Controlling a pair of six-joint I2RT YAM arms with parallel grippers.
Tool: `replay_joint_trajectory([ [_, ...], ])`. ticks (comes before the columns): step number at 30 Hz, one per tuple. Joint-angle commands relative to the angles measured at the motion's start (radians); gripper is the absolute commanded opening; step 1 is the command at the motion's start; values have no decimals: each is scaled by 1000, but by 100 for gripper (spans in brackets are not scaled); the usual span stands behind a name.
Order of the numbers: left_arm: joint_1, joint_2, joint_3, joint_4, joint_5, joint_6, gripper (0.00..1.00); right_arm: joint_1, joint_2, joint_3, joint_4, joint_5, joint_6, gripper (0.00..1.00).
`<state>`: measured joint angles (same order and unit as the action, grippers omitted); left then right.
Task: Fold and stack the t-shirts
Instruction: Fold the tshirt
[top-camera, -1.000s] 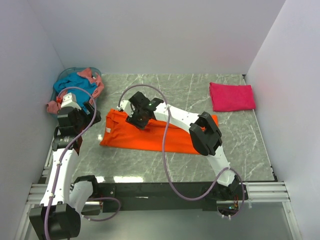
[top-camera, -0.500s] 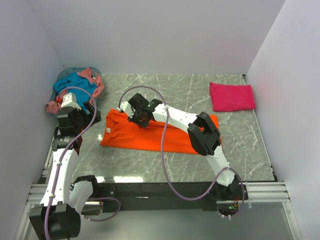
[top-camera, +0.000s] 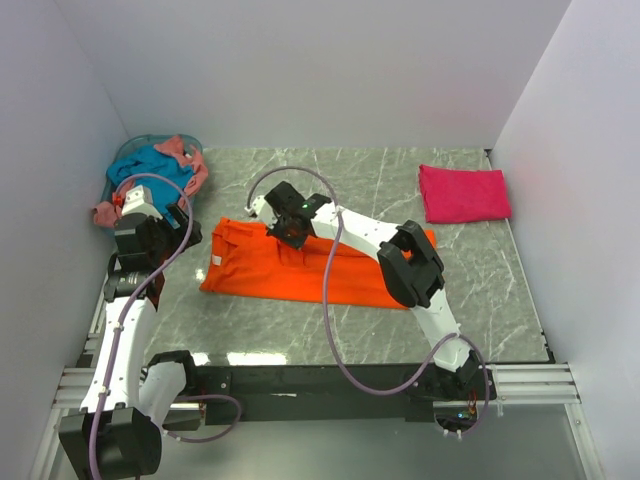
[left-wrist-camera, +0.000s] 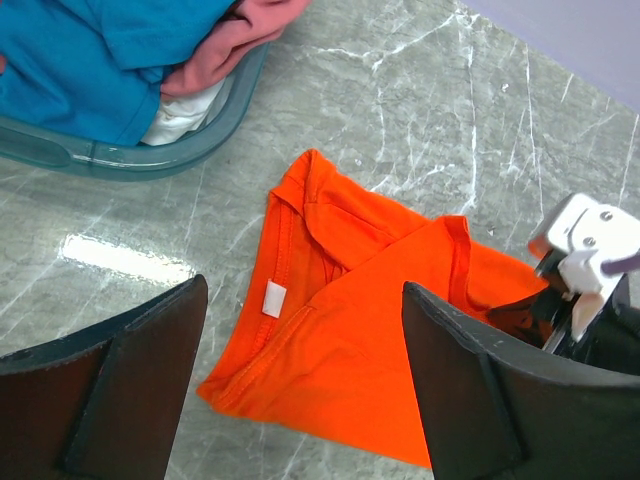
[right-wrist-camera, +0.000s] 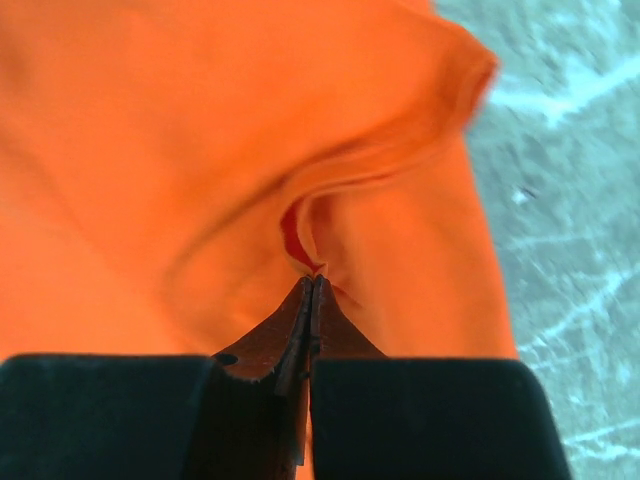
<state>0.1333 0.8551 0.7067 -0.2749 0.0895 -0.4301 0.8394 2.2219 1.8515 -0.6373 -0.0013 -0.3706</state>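
Observation:
The bright orange t-shirt (top-camera: 300, 270) lies folded lengthwise across the middle of the table, its white neck label (left-wrist-camera: 274, 299) at the left end. My right gripper (top-camera: 290, 232) is shut on a pinched fold of the orange shirt (right-wrist-camera: 330, 200) near its upper left part. My left gripper (top-camera: 150, 235) is open and empty, held above the table left of the shirt. The magenta-pink t-shirt (top-camera: 462, 193) lies folded at the back right. The teal-blue t-shirt (top-camera: 150, 170) and the salmon-pink t-shirt (top-camera: 190, 160) are heaped in the basket.
The pale blue round basket (top-camera: 135, 150) stands at the back left corner; its rim shows in the left wrist view (left-wrist-camera: 190, 150). White walls close in the table on three sides. The metal rail runs along the near edge (top-camera: 320, 375).
My right gripper has moved a little to the right and towards the back, pulling the pinched orange cloth with it. The left arm has not moved.

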Motion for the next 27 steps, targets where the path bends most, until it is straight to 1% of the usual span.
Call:
replay_joint_trajectory([
  [1, 5, -16, 8, 40, 9, 16, 84, -39, -45, -12, 5, 47, 28, 0],
  [5, 5, -14, 10, 40, 10, 16, 84, -56, -53, -31, 4, 46, 39, 1],
  [6, 6, -14, 8, 40, 10, 16, 84, -59, -60, -43, 7, 47, 38, 6],
  [8, 6, -14, 8, 42, 10, 14, 84, -62, -65, -49, 8, 49, 41, 9],
  [9, 6, -13, 10, 42, 10, 14, 84, -65, -70, -54, 10, 50, 44, 12],
  [11, 6, -14, 10, 40, 10, 16, 84, -71, -71, -55, 10, 57, 50, 13],
  [14, 6, -14, 8, 39, 9, 14, 84, -83, -71, -48, -5, 54, 62, 16],
  [16, 6, -14, 8, 40, 10, 16, 84, -92, -68, -38, -25, 32, 67, 21],
  [17, 8, -14, 10, 40, 9, 14, 84, -97, -68, -31, -35, 24, 73, 27],
  [19, 8, -14, 8, 40, 10, 16, 84, -108, -64, -26, -59, 1, 81, 30],
  [25, 6, -16, 8, 40, 12, 14, 84, -143, -88, -21, -71, -74, 94, 31],
  [27, 8, -14, 8, 40, 13, 16, 84, -157, -106, -11, -70, -133, 85, 31],
])
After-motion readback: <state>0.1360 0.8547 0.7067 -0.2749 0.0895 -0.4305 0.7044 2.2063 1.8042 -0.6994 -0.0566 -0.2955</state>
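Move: The right hand has its shut fingers at a pinched fold in the orange t-shirt, whose middle lies about 4 cm back and 4 cm to the hand's right, some 3 cm below. On that shirt, the white tag is roughly 21 cm left and 3 cm back; the folded red t-shirt lies about 40 cm right and 14 cm ahead. From the idle left hand, the orange shirt's middle is some 34 cm right, 2 cm ahead and 17 cm below. Still pinching the orange t-shirt's fold near its far edge, the right hand draws it rightward and a little forward, then sinks slightly and lets go, the fingers opening to about a third. Open, it carries on to the right over the shirt towards the red t-shirt, about 6 cm in all, turning some 10 degrees clockwise. ##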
